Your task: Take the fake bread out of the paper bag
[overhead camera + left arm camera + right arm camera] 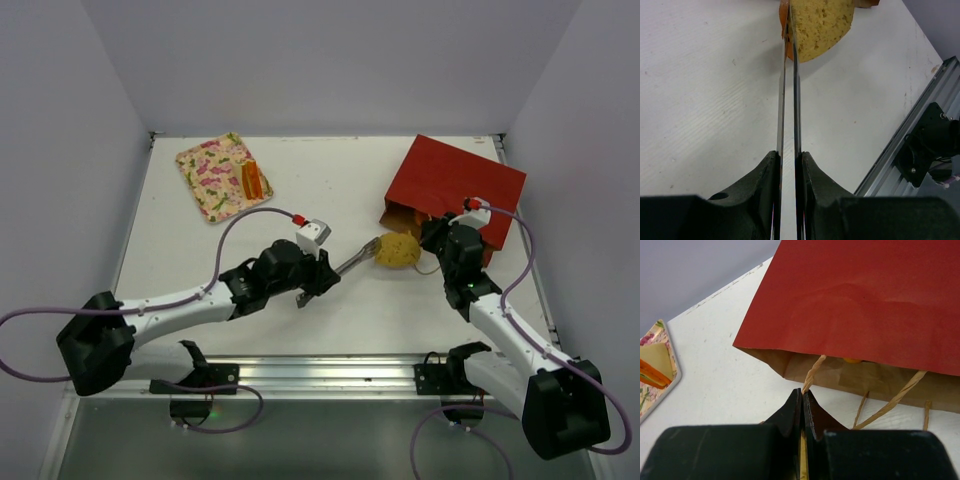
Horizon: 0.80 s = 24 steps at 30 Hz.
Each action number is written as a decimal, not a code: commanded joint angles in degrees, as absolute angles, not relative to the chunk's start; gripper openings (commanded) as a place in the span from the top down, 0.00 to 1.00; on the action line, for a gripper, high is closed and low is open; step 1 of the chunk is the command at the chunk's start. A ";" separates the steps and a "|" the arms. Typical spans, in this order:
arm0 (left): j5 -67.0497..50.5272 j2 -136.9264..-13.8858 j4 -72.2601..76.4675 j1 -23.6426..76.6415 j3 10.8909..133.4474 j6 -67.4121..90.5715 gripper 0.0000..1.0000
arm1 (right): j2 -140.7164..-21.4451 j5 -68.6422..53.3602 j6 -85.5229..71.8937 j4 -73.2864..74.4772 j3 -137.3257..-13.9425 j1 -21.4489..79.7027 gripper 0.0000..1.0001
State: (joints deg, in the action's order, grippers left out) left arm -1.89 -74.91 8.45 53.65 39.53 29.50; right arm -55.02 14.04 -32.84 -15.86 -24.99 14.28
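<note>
The dark-red paper bag (455, 190) lies flat at the back right, its brown mouth facing the front. A round yellow-tan bread piece (398, 250) hangs above the table just outside the mouth. My left gripper (318, 272) is shut on thin metal tongs (357, 260), whose tips pinch the bread's edge. In the left wrist view the tongs (789, 90) run from my gripper (788, 152) to the bread (820, 25). My right gripper (803, 392) is shut on the bag's cord handle (812, 374) at the mouth of the bag (865, 300). A yellow bit (852, 360) shows inside.
The floral tray (210, 160) sits at the back left with a yellow-orange sandwich wedge (252, 180) on it; its corner shows in the right wrist view (652, 390). White walls close the table's sides and back. A metal rail (320, 375) runs along the near edge.
</note>
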 commanded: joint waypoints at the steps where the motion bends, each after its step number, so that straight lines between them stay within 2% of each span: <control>1: -0.35 -67.79 6.60 53.44 36.84 31.20 0.94 | -55.28 15.65 -33.40 -17.67 -25.58 14.24 1.00; 5: 6.21 -61.54 2.74 52.82 34.19 32.87 0.96 | -55.37 15.56 -33.31 -17.58 -25.58 14.33 1.00; 8: 12.71 -55.65 -2.44 50.72 32.52 35.68 1.00 | -55.63 15.38 -33.22 -17.40 -25.75 14.33 1.00; 13: 12.13 -46.59 -5.88 41.32 30.85 35.60 1.00 | -55.81 15.56 -33.05 -17.05 -26.01 14.33 1.00; 17: 13.26 -48.33 -10.19 36.74 36.45 31.39 1.00 | -56.25 15.38 -33.05 -17.05 -26.19 14.33 1.00; 24: 12.83 -59.39 -9.15 29.03 45.07 29.71 1.00 | -56.86 15.12 -33.05 -16.70 -26.37 14.33 1.00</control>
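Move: The left hand holds the tongs, with the fake bread pinched in their tips some 12 cm ahead, 18 cm right and 11 cm below; its goal is the flowered tray, about 33 cm ahead, 28 cm left and 14 cm lower. The orange sandwich on the tray is about 32 cm ahead and 20 cm left, the paper bag's mouth 17 cm ahead and 24 cm right. From the right hand, the tray is roughly 22 cm ahead and 52 cm left, 16 cm lower. The left hand keeps its grip on the tongs, with the fake bread still pinched in their tips, and sweeps about 16 cm left away from the paper bag's mouth, first easing back a touch, then reaching forward towards the flowered tray to end some 8 cm farther out and 5 cm higher. As it goes the wrist swings about 35 degrees counter-clockwise, turning the tongs from pointing mostly right to pointing mostly forward, while the closed right hand stays nearly still and keeps holding the bag's handle. ##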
